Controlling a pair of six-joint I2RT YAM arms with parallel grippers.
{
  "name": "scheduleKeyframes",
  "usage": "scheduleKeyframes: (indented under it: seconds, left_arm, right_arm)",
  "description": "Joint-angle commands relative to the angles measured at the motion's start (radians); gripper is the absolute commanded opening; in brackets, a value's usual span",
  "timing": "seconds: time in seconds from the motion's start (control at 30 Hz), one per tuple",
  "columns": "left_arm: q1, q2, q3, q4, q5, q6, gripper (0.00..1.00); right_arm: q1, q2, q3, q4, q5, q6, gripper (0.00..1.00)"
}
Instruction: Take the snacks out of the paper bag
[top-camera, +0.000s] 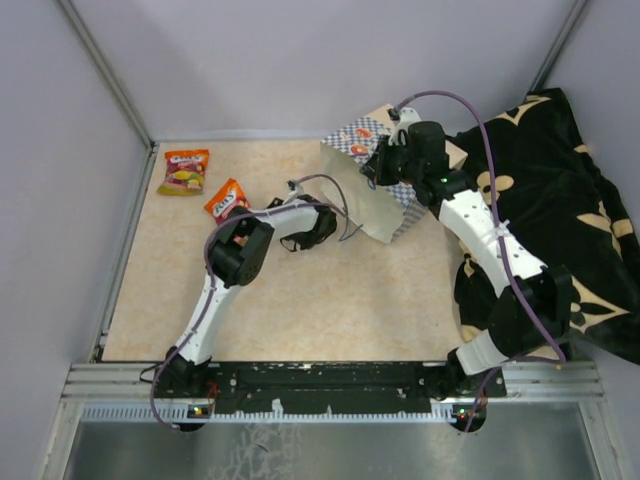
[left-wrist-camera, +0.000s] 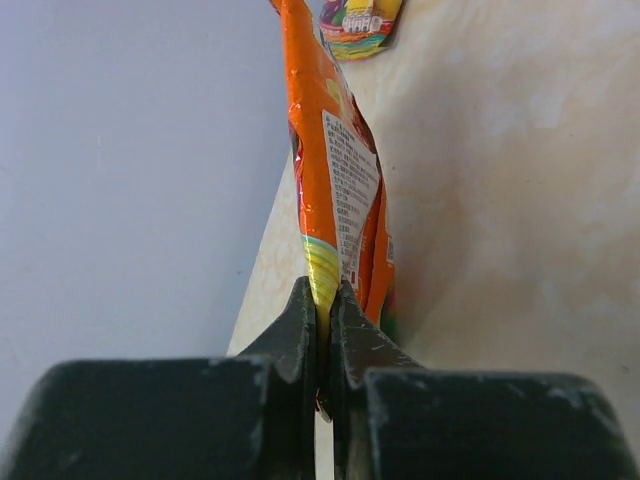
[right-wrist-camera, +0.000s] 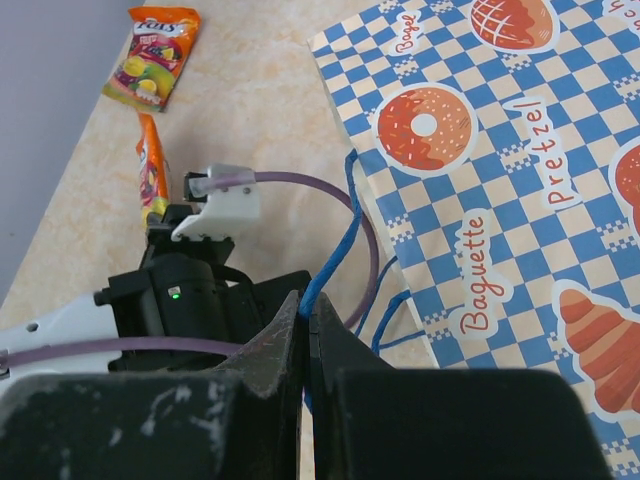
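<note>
The paper bag (top-camera: 365, 200), beige with blue-white checked sides, lies tilted at the back right of the table; its checked face (right-wrist-camera: 500, 150) fills the right half of the right wrist view. My right gripper (right-wrist-camera: 312, 305) is shut on the bag's thin blue cord handle (right-wrist-camera: 335, 240), at the bag's upper edge in the top view (top-camera: 378, 165). My left gripper (left-wrist-camera: 323, 300) is shut on the lower edge of an orange snack packet (left-wrist-camera: 335, 190), held on edge just left of the bag (top-camera: 228, 197). A second snack packet (top-camera: 184, 171), orange and yellow, lies flat near the back left corner. The bag's inside is hidden.
A black cloth with gold flower marks (top-camera: 560, 200) lies bunched along the right side under the right arm. The left arm's elbow (top-camera: 240, 250) stands mid-table, with its purple cable (right-wrist-camera: 300, 180) looping close to the bag. Grey walls close the table at the back and left.
</note>
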Motion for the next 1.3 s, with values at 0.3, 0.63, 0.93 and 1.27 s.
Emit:
scheduleKeyframes:
  seconds: [0.3, 0.63, 0.93, 1.27]
  left_arm:
    - [-0.004, 0.216, 0.357, -0.062, -0.021, 0.244, 0.0]
    - [0.042, -0.325, -0.217, 1.002, 0.901, 1.156, 0.0]
    - [0.158, -0.204, -0.106, 0.995, 0.952, 1.413, 0.0]
    - [0.293, -0.025, 0.067, 1.068, 1.019, 1.61, 0.0]
  right_arm:
    - [0.004, -0.054, -0.031, 0.031, -0.009, -0.026, 0.0]
    - [0.001, -0.08, -0.042, 0.006, -0.005, -0.069, 0.0]
    - [0.001, -0.064, -0.04, 0.038, -0.032, -0.048, 0.0]
    - [0.001, -0.042, -0.076, 0.112, -0.09, -0.016, 0.0]
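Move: The spot to reach is the bare table right of the snack pack already set out: roughly 22 cm ahead of the left gripper, 4 cm to its left and 8 cm below. That first pack lies some 24 cm ahead and 22 cm to its left; the paper bag's middle is about 14 cm ahead and 37 cm right, near hand height. From the right gripper the spot is about 22 cm ahead, 31 cm left and 27 cm down. Keep the left gripper shut on the end of the orange candy pack. Ease it forward and right, dip some 7 cm down while drawing back, then lift again and carry the pack about 14 cm forward towards the bare table, veering right, then back left as it sinks. Meanwhile turn the wrist about 35 degrees clockwise and tip the fingers down. Keep the right gripper on the paper bag's blue handle. ##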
